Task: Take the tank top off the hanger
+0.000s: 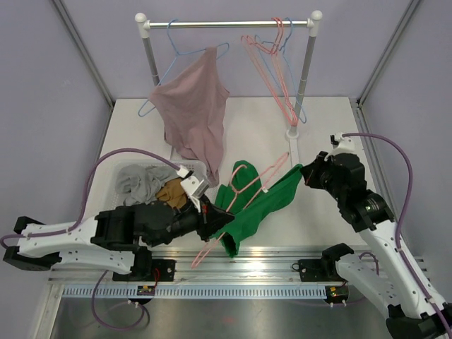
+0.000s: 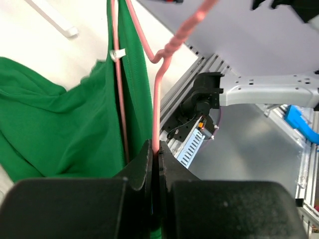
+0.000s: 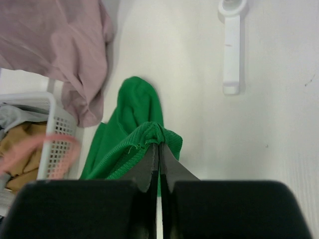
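A green tank top [image 1: 263, 203] is held stretched above the table between my two arms, still threaded on a pink hanger [image 1: 244, 185]. My left gripper [image 1: 212, 216] is shut on the hanger's wire near its twisted neck. In the left wrist view the pink hanger [image 2: 157, 99] runs up out of the left gripper [image 2: 155, 152], with the green tank top [image 2: 60, 129] beside it. My right gripper [image 1: 305, 174] is shut on the top's far right edge. The right wrist view shows the ribbed hem of the tank top [image 3: 134, 109] bunched at the right gripper [image 3: 158, 147].
A clothes rack [image 1: 229, 24] stands at the back with a mauve garment [image 1: 194, 106] on a blue hanger and several pink and blue hangers [image 1: 272, 63]. A white basket [image 1: 122, 171] of clothes sits at the left. The rack's white foot [image 3: 232, 50] lies ahead of the right gripper.
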`<state>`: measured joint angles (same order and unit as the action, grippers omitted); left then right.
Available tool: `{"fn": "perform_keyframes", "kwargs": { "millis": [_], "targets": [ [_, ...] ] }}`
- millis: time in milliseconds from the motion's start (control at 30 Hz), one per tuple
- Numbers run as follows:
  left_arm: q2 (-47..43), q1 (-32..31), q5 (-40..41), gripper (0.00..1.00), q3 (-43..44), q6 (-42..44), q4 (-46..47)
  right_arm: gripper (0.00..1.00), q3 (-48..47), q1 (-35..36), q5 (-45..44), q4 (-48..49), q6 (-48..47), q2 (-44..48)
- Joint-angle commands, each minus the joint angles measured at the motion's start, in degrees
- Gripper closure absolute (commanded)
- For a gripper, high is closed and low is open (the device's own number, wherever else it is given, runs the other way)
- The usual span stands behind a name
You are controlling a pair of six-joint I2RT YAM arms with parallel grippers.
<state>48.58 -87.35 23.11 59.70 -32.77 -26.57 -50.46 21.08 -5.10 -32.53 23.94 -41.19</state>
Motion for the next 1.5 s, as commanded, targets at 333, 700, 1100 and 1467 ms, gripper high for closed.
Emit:
{"fn": "perform_keyframes", "kwargs": {
  "millis": [333,700,1100,1467],
  "targets": [
    [-1.5,-0.9,4.2,1.0,-3.4,27.4,38.8,1.0,2.4,-0.4,47.3,10.0,5.6,11.7],
    [17.8,5.5,30.4,1.0,22.2,40.7,41.9,1.0,-17.5,-0.4,43.6,-22.1,-5.7,17.1],
    [16.5,26.8,2.9,1.0,26.2,10.1,2.1,0.52,-0.4,-0.4,42.9,-8.0,0.7,11.0],
    [30.5,38.4,-13.9,1.0,42.7,9.5,-6.5,0.01,1.5,-0.4,35.1,-9.5,-0.1,12.2]
  ]
}}
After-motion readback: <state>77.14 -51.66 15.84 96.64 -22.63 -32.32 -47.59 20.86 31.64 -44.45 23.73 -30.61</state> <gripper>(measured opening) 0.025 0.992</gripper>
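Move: Ahead of the left hand, which still pinches the pink hanger, its rack goal (the empty-hanger bunch on the rail) is about 38 cm farther out, 13 cm right and 22 cm up. The mauve top hangs some 34 cm ahead and 10 cm left, the basket 15 cm ahead and 22 cm left, on the table. The right hand holds the green tank top's edge; its drop spot is about 12 cm back, 8 cm left, 23 cm below; the rack foot is some 16 cm straight ahead, on the table. Drawing the pinched green tank top off the hanger, the right hand backs some 20 cm, rising and drifting left while turning 45 degrees counter-clockwise, then comes forward 8 cm and down about 14 and opens wide. The left hand, still gripping the bare-coming hanger, climbs about 18 cm while swinging forward towards the rack, then sinks 9; it ends roughly 21 cm farther out. ##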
